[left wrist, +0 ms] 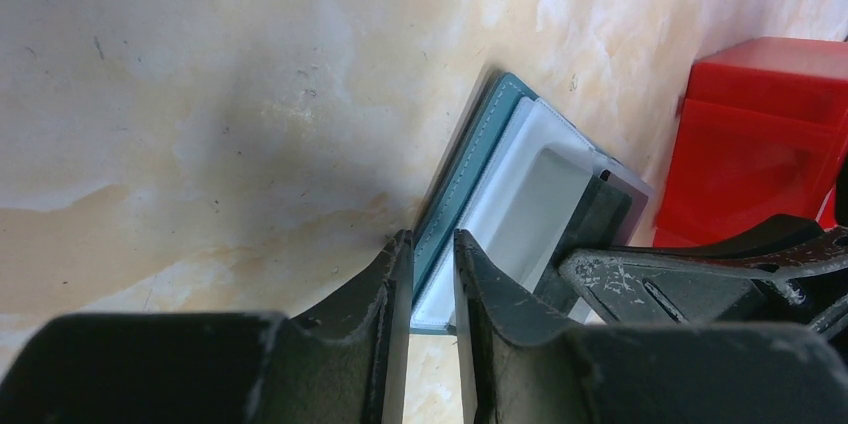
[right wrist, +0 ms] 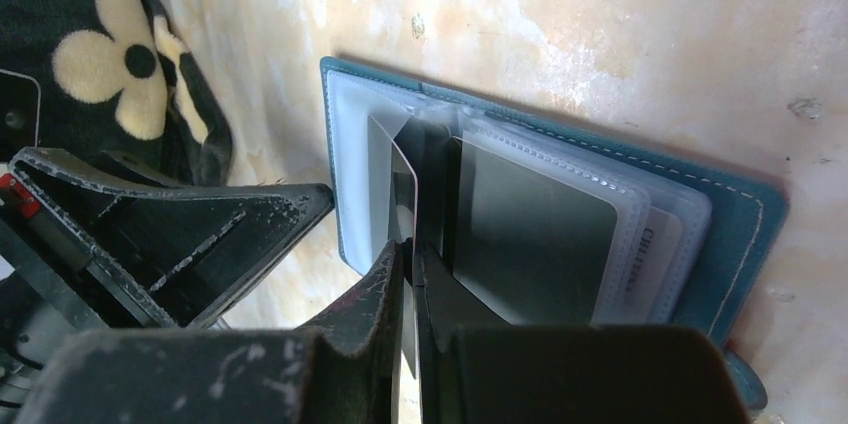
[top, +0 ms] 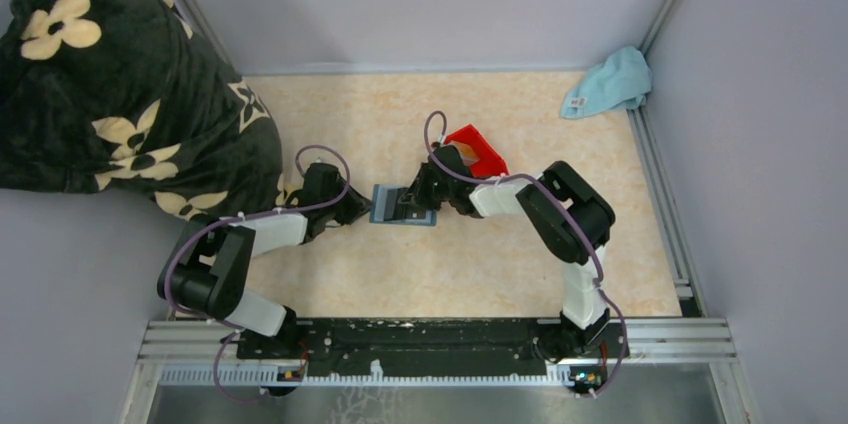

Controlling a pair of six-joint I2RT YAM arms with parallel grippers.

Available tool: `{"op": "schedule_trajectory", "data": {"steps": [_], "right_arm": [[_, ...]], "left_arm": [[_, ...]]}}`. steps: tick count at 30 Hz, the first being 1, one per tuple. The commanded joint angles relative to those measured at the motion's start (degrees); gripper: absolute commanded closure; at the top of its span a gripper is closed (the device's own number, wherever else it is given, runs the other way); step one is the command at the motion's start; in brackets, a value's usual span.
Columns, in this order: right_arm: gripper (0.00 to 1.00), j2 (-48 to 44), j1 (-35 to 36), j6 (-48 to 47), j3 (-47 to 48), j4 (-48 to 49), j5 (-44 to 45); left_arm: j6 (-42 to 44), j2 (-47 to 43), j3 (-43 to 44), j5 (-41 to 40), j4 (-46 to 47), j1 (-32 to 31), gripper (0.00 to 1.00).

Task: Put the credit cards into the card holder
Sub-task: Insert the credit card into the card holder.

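The teal card holder [top: 402,208] lies open on the table between my two grippers, its clear sleeves [right wrist: 650,214] fanned out. A dark credit card [right wrist: 530,234] sits inside one sleeve. My right gripper [right wrist: 410,254] is shut on a thin credit card [right wrist: 403,189] standing on edge, its far end in among the sleeves. My left gripper [left wrist: 432,249] is slightly open at the near corner of the card holder [left wrist: 480,144], with the teal cover and a clear sleeve between its fingers. From above, the left gripper [top: 365,207] and right gripper [top: 415,199] meet over the holder.
A red plastic bin [top: 478,149] stands just behind the right gripper, also in the left wrist view as the red bin [left wrist: 760,144]. A light blue cloth [top: 610,82] lies in the far right corner. A black flowered blanket [top: 110,84] covers the left side.
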Motion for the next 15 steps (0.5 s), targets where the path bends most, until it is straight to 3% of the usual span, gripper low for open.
{"op": "schedule_trajectory", "data": {"steps": [1, 11, 15], "right_arm": [[0.93, -0.4, 1.6, -0.5, 3.6, -3.8, 3.0], [0.56, -1.5, 2.6, -4.8, 6.8, -10.9, 7.3], [0.53, -3.0, 2.8, -6.5, 7.0, -13.0, 8.9]], "left_arm": [[1.1, 1.9, -2.7, 0.9, -3.9, 0.2, 0.71], [1.2, 1.6, -2.6, 1.5, -3.9, 0.1, 0.72], [1.0, 1.6, -2.9, 1.5, -3.7, 0.1, 0.72]]}}
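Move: The right hand still pinches the upright edge of the dark card, whose middle is about 1 cm ahead and 1 cm left, just below the fingertips. The middle of the open card holder lies about 3 cm left of this hand, level fore and aft, and 2 cm below. The red box sits some 15 cm right and 11 cm ahead. For the left hand, the holder's middle is about 7 cm right, level fore and aft, and 2 cm lower. Opening from nearly shut to about half wide, the right fingers let go of the dark card's edge. The hand almost stays put over the holder, easing barely half a centimetre left and rolling about 5 degrees so that its left side dips. The left fingers stay partly open over the holder's left edge. ##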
